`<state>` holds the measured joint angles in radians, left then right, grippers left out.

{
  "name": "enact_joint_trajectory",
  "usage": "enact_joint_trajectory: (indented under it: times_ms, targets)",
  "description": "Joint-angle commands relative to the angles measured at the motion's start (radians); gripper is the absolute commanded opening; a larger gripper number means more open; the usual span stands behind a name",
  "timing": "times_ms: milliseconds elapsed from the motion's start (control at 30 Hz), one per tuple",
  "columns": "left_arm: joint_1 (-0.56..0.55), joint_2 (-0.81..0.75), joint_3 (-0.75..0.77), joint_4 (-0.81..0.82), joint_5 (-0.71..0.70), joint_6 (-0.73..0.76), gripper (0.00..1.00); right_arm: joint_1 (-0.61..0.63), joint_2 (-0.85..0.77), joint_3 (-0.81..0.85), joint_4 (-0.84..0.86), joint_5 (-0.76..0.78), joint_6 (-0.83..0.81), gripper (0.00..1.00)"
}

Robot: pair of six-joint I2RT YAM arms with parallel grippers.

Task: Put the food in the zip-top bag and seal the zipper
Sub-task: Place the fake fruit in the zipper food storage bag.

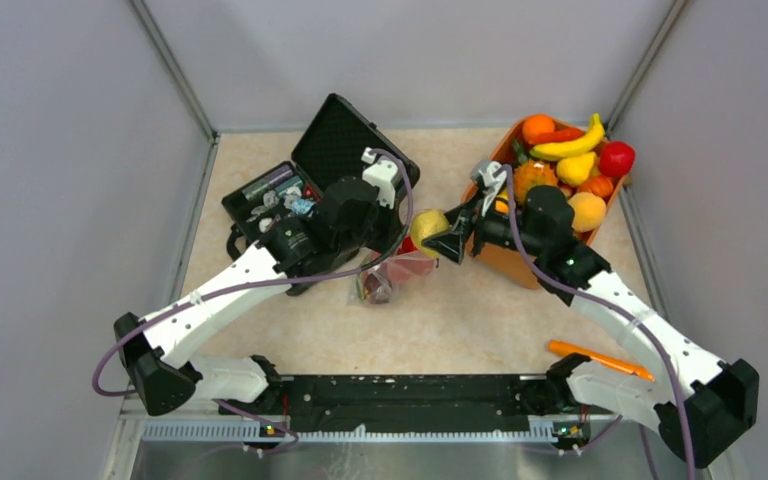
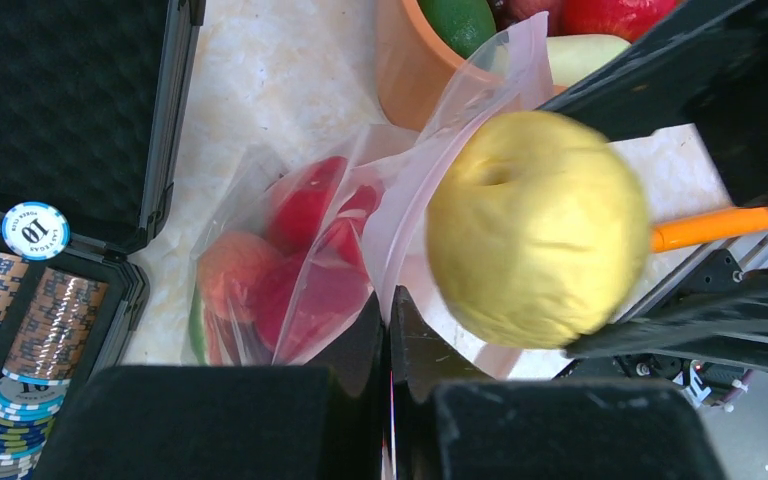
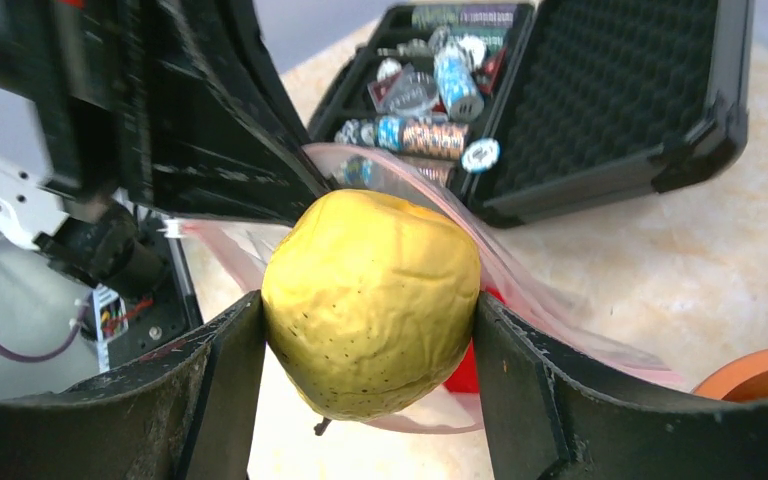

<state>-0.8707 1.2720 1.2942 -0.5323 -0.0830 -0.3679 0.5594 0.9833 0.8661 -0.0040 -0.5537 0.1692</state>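
Note:
My right gripper [image 3: 370, 330] is shut on the yellow pear [image 3: 372, 300] and holds it at the open mouth of the zip-top bag [image 2: 300, 270]; the pear also shows in the top view [image 1: 426, 229] and the left wrist view [image 2: 535, 225]. My left gripper [image 2: 390, 320] is shut on the bag's mouth edge and holds it up. Red apples [image 2: 310, 260], a peach [image 2: 232, 270] and a green piece lie inside the bag. The bag lies mid-table in the top view [image 1: 390, 277]. The zipper strip shows only as a thin red line between my left fingers.
An orange bowl [image 1: 508, 262] at the right holds more food: banana [image 1: 570, 145], oranges, red apple [image 1: 616, 158]. An open black case [image 1: 305, 190] with poker chips stands at the left. An orange carrot-like stick [image 1: 600, 358] lies near the right arm's base.

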Motion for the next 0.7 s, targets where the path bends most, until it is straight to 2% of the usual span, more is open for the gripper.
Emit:
enact_joint_trajectory:
  times_ms: [0,200,400,667]
  targets:
    - [0.003,-0.026,0.037,0.034,-0.011,0.001,0.0,0.019,0.047,0.051,-0.003,0.024,-0.063,0.35]
    - [0.004,-0.034,0.028,0.026,-0.005,0.01,0.0,0.022,0.125,0.158,-0.109,-0.01,-0.099,0.37]
    - [0.003,-0.021,0.019,0.031,0.048,0.006,0.0,0.022,0.201,0.259,-0.192,0.169,0.046,0.46]
    - [0.004,-0.044,0.006,0.05,0.008,0.0,0.0,0.022,0.26,0.293,-0.276,0.199,0.175,0.5]
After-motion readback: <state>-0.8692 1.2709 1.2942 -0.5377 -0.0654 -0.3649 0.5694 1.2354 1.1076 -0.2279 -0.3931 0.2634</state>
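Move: The yellow fruit is already in the right gripper; from that hand, the bag mouth's middle lies about 3 cm ahead, 3 cm left and 3 cm lower. The left fingertips pinching the rim are some 7 cm left and 1 cm ahead, level in height, and the food bin is about 26 cm right, 9 cm ahead and 8 cm below. From the left hand, the mouth is roughly 3 cm ahead, 4 cm right and 3 cm down. Dip the right gripper about 3 cm, then sweep it forward while easing back up, and sink again at the end, ending some 5 cm forward, so the held fruit comes up against the bag's far rim at the mouth. Meanwhile roll the wrist about 15 degrees, top leaning forward, and swing it slightly clockwise. Keep the fruit gripped and the left gripper still, pinching the rim. ##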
